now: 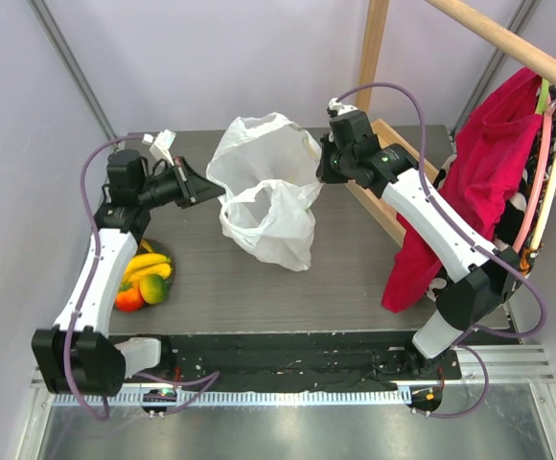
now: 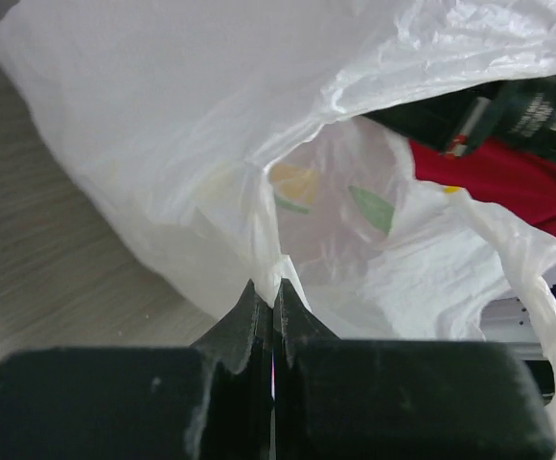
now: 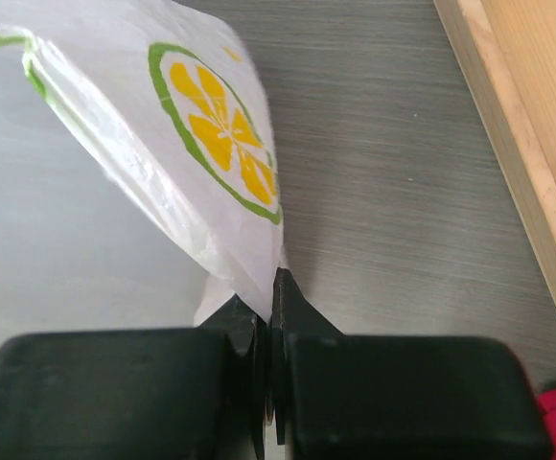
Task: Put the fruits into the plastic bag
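Note:
The white plastic bag [image 1: 264, 196] with lemon prints lies mid-table, mouth held apart. My left gripper [image 1: 213, 191] is shut on the bag's left edge; in the left wrist view the film [image 2: 211, 125] is pinched between the shut jaws at my gripper [image 2: 269, 289]. My right gripper [image 1: 322, 165] is shut on the bag's right edge; the right wrist view shows the lemon-printed film [image 3: 201, 134] pinched at my gripper [image 3: 270, 280]. The fruits, a yellow banana bunch [image 1: 146, 263], a red-orange round fruit [image 1: 128, 298] and a green-yellow mango [image 1: 153, 287], sit at the left on a plate under my left arm.
A red cloth [image 1: 470, 192] hangs from a wooden rack [image 1: 489, 38] at the right. A wooden frame [image 3: 518, 144] runs along the table's right side. The table's left edge lies close to the fruits.

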Available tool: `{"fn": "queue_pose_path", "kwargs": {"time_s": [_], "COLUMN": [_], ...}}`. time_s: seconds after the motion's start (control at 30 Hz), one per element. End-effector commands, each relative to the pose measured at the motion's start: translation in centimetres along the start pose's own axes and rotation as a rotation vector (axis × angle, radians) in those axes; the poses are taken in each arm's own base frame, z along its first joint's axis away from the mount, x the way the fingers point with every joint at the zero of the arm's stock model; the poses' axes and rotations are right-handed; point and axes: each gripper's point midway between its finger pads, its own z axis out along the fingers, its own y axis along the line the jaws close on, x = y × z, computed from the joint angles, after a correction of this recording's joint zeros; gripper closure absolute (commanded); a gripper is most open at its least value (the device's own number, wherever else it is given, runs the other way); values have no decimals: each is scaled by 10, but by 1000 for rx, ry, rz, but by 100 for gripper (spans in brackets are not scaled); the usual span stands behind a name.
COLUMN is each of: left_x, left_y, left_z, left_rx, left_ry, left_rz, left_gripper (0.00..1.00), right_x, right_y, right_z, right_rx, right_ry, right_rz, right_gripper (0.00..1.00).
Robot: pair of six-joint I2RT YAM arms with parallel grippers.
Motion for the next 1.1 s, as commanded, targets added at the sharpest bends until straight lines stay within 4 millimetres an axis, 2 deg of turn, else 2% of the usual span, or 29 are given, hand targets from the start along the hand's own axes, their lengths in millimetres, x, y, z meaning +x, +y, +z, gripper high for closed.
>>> {"fn": "queue_pose_path", "kwargs": {"time_s": [0.0,0.1,0.2,0.23,0.3,0.33,0.37,0.4,0.43,0.47,0.5,0.53,0.6,0.63,0.73,0.97,1.0,1.07], "left_x": [15,16,10,7,3,1,0,4,2,-1,4,1,-7,-13,-18,-18,-21,-21], "left_y": [26,41,36,36,37,42,43,48,56,62,71,75,90,90,101,135,146,155], "left_z": [5,0,-3,-3,-6,-7,-8,-10,-12,-16,-24,-32,-52,-65,-87,-130,-145,-159], "left_rx": [-46,-141,-135,-140,-163,-193,-205,-231,-281,-329,-389,-437,-562,-594,-646,-871,-970,-1050], "left_ry": [72,65,37,24,6,-5,-7,9,0,-8,12,-2,-45,-91,-145,-207,-236,-255], "left_rz": [-41,-2,37,49,72,76,84,85,96,107,122,142,164,172,159,113,110,108], "left_gripper": [100,100,100,95,82,69,61,53,40,34,29,20,10,7,0,0,0,0], "right_x": [8,7,4,4,4,3,0,4,3,1,3,1,-2,-4,-4,5,4,5], "right_y": [-10,-13,-5,-2,3,6,10,11,15,18,19,19,16,14,6,3,2,3], "right_z": [9,10,11,12,16,16,19,23,22,24,25,25,26,24,26,31,30,28], "right_rx": [23,32,-15,-28,-60,-73,-95,-108,-141,-159,-175,-182,-185,-187,-199,-256,-259,-281], "right_ry": [30,24,7,7,1,-2,-20,-9,-7,-20,-13,-21,-36,-45,-46,-34,-40,-37], "right_rz": [24,23,33,40,57,80,96,112,146,159,174,185,201,205,228,251,248,249], "right_gripper": [99,99,99,99,99,99,99,99,99,99,99,99,99,99,99,99,99,99]}}
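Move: The left hand still pinches the bag's left rim; the fruit bowl it heads for lies about 23 cm to its left, 9 cm back and some 24 cm below, its green fruit about 20 cm left and 12 cm back. The bag's middle is about 12 cm right of this hand and 4 cm ahead, roughly 12 cm below. From the right hand, gripping the other rim, the bag's middle lies 14 cm left and 3 cm back, the wooden tray some 18 cm right and 10 cm ahead. The left hand lowers its side of the bag about 5 cm, spreads its fingers wide to let go of the rim, then swings roughly 17 cm to the left towards the fruit bowl, staying well above it, while the wrist rolls its left side up and turns counter-clockwise. Meanwhile the right hand keeps its pinch on the other rim and sinks some 6 cm, edging slightly forward at the end, with its left side rolling up about 15 degrees. ##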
